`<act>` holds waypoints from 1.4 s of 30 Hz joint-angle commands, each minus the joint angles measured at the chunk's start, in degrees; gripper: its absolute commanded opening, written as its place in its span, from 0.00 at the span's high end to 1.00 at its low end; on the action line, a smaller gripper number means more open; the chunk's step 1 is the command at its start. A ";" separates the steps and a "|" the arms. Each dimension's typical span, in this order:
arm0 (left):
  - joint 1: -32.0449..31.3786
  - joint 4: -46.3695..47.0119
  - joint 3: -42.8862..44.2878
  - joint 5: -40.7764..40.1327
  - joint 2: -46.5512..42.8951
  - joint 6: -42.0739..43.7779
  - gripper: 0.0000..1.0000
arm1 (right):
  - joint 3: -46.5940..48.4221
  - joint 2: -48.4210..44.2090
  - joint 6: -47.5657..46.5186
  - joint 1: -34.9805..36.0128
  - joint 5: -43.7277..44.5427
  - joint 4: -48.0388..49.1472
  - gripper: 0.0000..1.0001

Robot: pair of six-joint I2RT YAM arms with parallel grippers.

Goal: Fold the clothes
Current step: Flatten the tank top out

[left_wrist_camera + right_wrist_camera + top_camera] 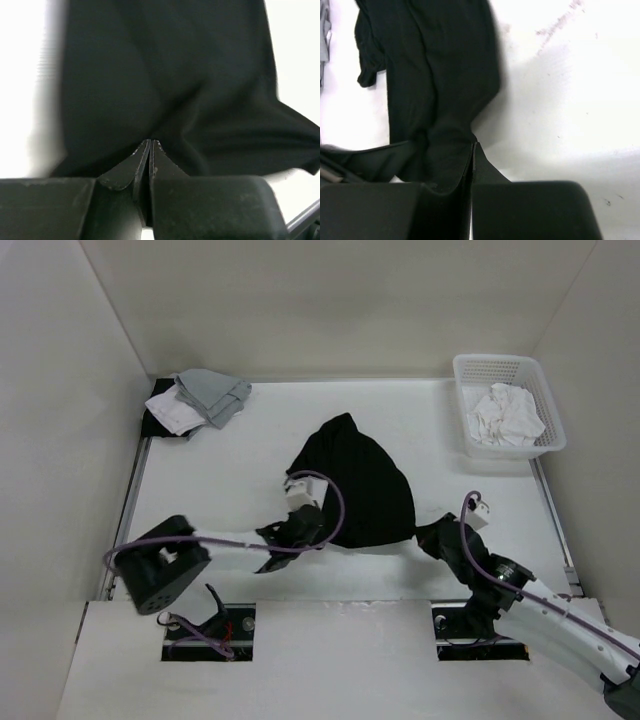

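Note:
The clothes, a plain black top (360, 480), lie bunched in the middle of the white table (250, 440), narrow at the far end and wide toward me. My left gripper (295, 532) sits at its near left edge, jaws shut with the fabric pinched at the tips. In the left wrist view the black top (165, 75) fills the picture above the left gripper (151, 143). My right gripper (437, 536) is at the near right corner, shut on the cloth. In the right wrist view the black top (440, 75) drapes over the left finger of the right gripper (473, 145).
A white plastic basket (545, 445) holding a crumpled white cloth (505, 412) stands at the back right. Folded grey and white garments (205, 398) lie at the back left corner. White walls close in the table on three sides.

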 commanded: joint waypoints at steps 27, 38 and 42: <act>-14.07 -6.66 15.36 -8.02 -0.53 14.17 0.69 | 0.38 3.33 2.62 2.84 2.25 1.45 1.00; -16.36 -16.76 22.48 -4.49 6.95 4.83 0.72 | 0.11 2.45 1.48 1.35 2.25 2.24 1.00; -16.62 -19.41 24.68 -4.76 9.14 5.01 0.71 | 0.02 1.92 1.04 1.09 1.99 2.86 1.00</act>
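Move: The left hand's shut fingers hold the tank top's near hem just above the table. The hem corner pinched in the right hand lies some 16 cm to its right, about 3 cm nearer the base and a few centimetres higher. The tank top's middle is about 11 cm ahead and 4 cm right of the left hand, slightly below it; from the right hand it is roughly 11 cm ahead, 12 cm left and 7 cm below. Left hand whips the hem 14 cm left and up, opens, swings 24 cm right; right hand bobs, still pinching. ##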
